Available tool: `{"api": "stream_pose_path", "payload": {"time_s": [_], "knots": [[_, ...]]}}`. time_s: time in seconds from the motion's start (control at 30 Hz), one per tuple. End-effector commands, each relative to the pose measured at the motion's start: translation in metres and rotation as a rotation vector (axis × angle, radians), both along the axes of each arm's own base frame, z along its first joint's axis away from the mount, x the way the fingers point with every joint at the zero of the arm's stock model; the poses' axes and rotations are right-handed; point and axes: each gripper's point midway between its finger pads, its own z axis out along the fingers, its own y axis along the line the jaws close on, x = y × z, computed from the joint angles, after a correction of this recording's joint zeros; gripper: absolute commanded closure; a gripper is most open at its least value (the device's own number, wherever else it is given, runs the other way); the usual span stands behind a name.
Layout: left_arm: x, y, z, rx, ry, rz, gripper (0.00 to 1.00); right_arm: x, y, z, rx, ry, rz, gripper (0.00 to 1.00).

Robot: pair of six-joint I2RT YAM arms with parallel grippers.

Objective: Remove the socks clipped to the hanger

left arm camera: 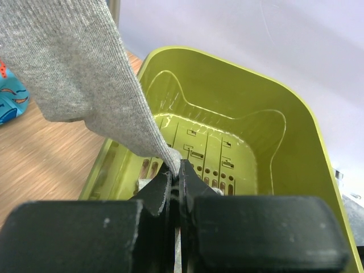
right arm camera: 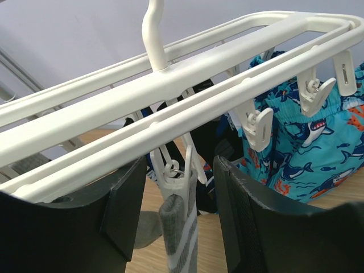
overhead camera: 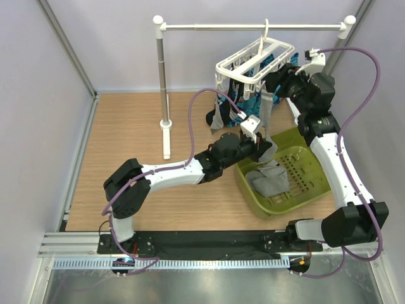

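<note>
The white hanger (overhead camera: 256, 60) (right arm camera: 170, 79) hangs from the rail at the back right. A grey sock (overhead camera: 268, 114) (left arm camera: 74, 74) runs from the hanger down to my left gripper (overhead camera: 264, 147) (left arm camera: 176, 166), which is shut on its lower end above the basket. My right gripper (overhead camera: 286, 79) (right arm camera: 181, 199) is up at the hanger, open. Its jaws stand either side of a white clip peg (right arm camera: 183, 170) that holds the grey white-banded cuff (right arm camera: 182, 233), touching neither. Black socks (right arm camera: 210, 136) hang behind.
A green basket (overhead camera: 304, 168) (left arm camera: 227, 85) on the wooden table holds grey socks (overhead camera: 269, 180). A bright blue patterned cloth (overhead camera: 253, 101) (right arm camera: 307, 148) is clipped to the hanger too. The white rail stand (overhead camera: 164, 95) rises at the back left.
</note>
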Motion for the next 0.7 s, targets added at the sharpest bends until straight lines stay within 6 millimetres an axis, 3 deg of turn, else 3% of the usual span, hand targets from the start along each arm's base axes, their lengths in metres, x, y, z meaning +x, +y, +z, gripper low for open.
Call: {"api": "stream_pose_path", "payload": {"time_s": [0.0,0.47,0.6,0.67], "knots": [[0.004,-0.004,0.029,-0.050,-0.051,0.014,1.00,-0.005,0.004,0.023,-0.017,-0.076,-0.014,0.42],[-0.001,-0.007,0.028,-0.049,-0.053,0.007,1.00,0.006,0.002,0.012,-0.030,-0.042,-0.029,0.46],[-0.002,-0.008,0.027,-0.048,-0.052,0.008,1.00,0.006,0.004,0.009,-0.031,-0.036,-0.025,0.59],[-0.002,-0.007,0.027,-0.048,-0.052,0.010,1.00,0.004,0.004,0.013,-0.029,-0.050,-0.020,0.74]]}}
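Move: The clip holding the grey sock sits between the right hand's open fingers, roughly 1 cm ahead, 1 cm left and 1 cm low. The sock's middle hangs some 6 cm back, 1 cm left and 9 cm below that hand. The hanger frame is centred about 7 cm ahead, 5 left and 5 above; the blue shark cloth about 9 ahead, 6 right and 6 below. From the left hand the clip is roughly 15 cm forward, 1 right and 14 up. The right fingers close from a bit over half open to about a third and come to pinch the sock's clip from both sides, just under the hanger's near bar, as the hand sinks about 1.5 cm and eases forward about 1 cm onto it. The left hand keeps its shut grip on the sock's lower end, all but still. ##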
